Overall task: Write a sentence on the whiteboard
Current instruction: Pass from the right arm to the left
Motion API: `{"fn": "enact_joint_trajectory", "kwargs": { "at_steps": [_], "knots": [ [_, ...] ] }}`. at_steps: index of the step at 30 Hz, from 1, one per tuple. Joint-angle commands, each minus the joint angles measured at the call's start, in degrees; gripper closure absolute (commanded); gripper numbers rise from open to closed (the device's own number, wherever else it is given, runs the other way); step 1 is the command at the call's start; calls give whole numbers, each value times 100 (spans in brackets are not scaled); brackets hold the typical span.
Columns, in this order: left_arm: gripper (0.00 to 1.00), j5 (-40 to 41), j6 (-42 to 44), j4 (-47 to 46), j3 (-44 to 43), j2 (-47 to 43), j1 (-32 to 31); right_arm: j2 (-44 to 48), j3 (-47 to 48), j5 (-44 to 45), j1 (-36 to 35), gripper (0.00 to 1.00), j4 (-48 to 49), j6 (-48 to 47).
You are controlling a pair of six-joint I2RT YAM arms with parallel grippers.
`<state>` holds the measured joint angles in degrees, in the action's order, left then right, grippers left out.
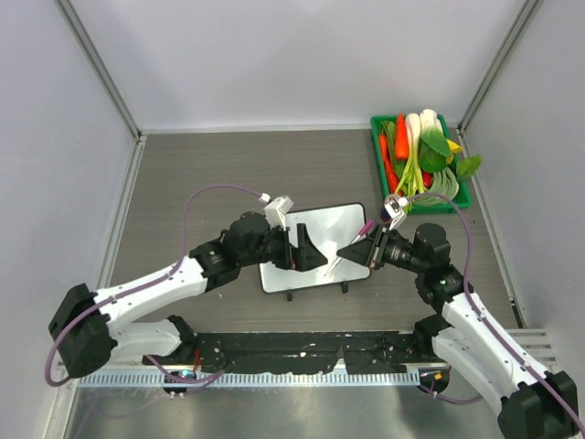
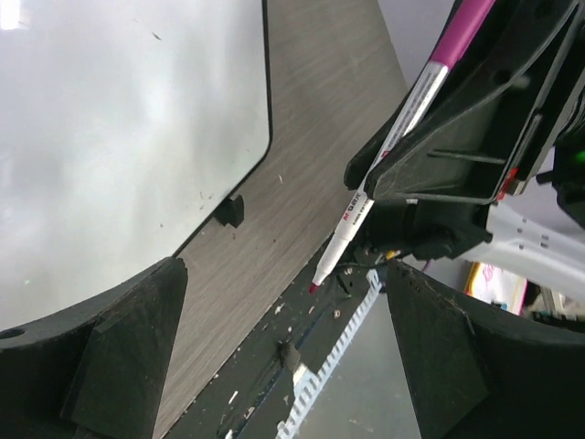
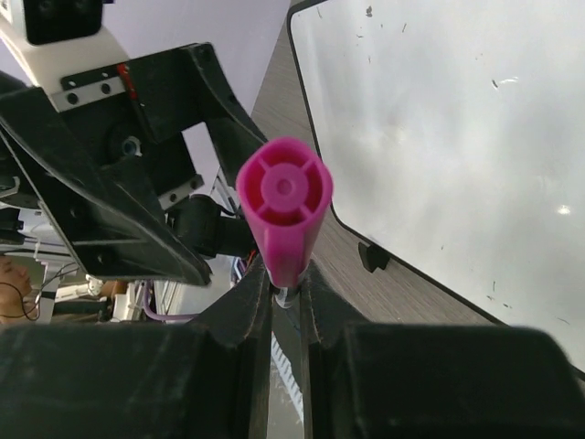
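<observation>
The whiteboard (image 1: 334, 221) lies flat mid-table on small black feet (image 2: 230, 210). Its face (image 2: 119, 137) (image 3: 457, 155) is blank apart from faint specks, and no sentence shows on it. My right gripper (image 1: 358, 251) (image 3: 285, 282) is shut on a marker (image 3: 283, 197) with a magenta rear end and white barrel (image 2: 402, 119). The marker's uncapped red tip (image 2: 313, 288) hangs over the board, a little right of its centre. My left gripper (image 1: 309, 252) (image 2: 283, 274) stands open over the board's near edge, facing the marker, with nothing between its fingers (image 2: 128, 347).
A green tray (image 1: 377, 151) of vegetables sits at the back right corner. A black strip with a white toothed rail (image 1: 302, 375) runs along the near edge by the arm bases. Grey walls close in the table on three sides.
</observation>
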<state>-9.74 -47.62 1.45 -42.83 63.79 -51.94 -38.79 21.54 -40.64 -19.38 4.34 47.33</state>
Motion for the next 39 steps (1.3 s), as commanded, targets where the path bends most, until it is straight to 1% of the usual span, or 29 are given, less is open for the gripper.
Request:
{"fn": "enact_joint_trajectory", "kwargs": {
  "at_steps": [1,5,8,10,11,13,17,21,23,24,26,27,28,29,30,31,33,35,39],
  "knots": [
    [8,-1311,367,-944,-419,546,97,-287,-27,-313,22,98,1208,320],
    [15,-1645,437,-1155,-560,880,123,-551,-45,-313,13,99,1491,478],
    [26,-1795,472,-1323,-551,1021,123,-639,-71,-304,13,98,1736,593],
    [32,-1891,446,-1411,-551,1118,123,-735,-80,-356,13,98,1903,698],
    [39,-1952,429,-1463,-551,1188,123,-762,-62,-365,13,99,1921,751],
    [46,-2058,420,-1542,-551,1258,123,-788,-71,-365,13,99,2009,804],
    [63,-2024,428,-1490,-534,1294,114,-771,-45,-304,13,99,2036,822],
    [89,-1839,569,-1236,-533,1233,132,-780,-45,-225,22,99,1931,760],
    [100,-1777,613,-1130,-551,1206,132,-806,-53,-207,22,99,1904,760],
    [100,-1786,630,-1095,-577,1189,149,-806,-36,-251,22,99,1895,769],
    [100,-1821,701,-1007,-630,1188,158,-876,-1,-304,22,92,1887,760],
    [100,-1847,744,-954,-665,1188,149,-876,8,-313,22,83,1860,743],
    [100,-1848,780,-893,-700,1197,158,-911,26,-330,13,79,1851,708],
    [100,-1856,815,-840,-735,1189,158,-929,43,-365,13,70,1843,699],
    [100,-1891,841,-779,-770,1188,158,-955,69,-435,22,67,1834,672],
    [100,-1944,868,-735,-797,1180,158,-964,87,-462,22,60,1825,663],
    [100,-1979,903,-708,-806,1145,176,-973,122,-611,22,54,1860,663],
    [100,-1953,964,-638,-806,1092,176,-938,131,-673,22,54,1878,663],
    [100,-2014,991,-663,-762,1022,185,-850,70,-673,13,61,2017,768]
  ]
}}
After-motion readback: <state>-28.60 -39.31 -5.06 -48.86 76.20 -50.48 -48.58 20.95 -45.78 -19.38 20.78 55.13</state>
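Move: About 7 cm to the left gripper's right and 1 cm farther out lies the middle of the marker, nearly level in height and held by its barrel in the right fingers, its tip sloping back and down. From the right hand the marker's middle is some 1 cm ahead and 1 cm right, and the open left gripper stands about 6 cm to its left. The whiteboard lies some 15 cm beneath the left hand, its middle 1 cm ahead and 2 cm right. Reaching about 4.5 cm right and slightly back while turning some 20 degrees clockwise, the left hand brings its wide-open fingers around the marker's lower end and shuts them, pinching it near the tip. The right hand, still holding the marker, eases some 2 cm forward and left with a small rise; only once the left grip is closed do its fingers part, to let go. ##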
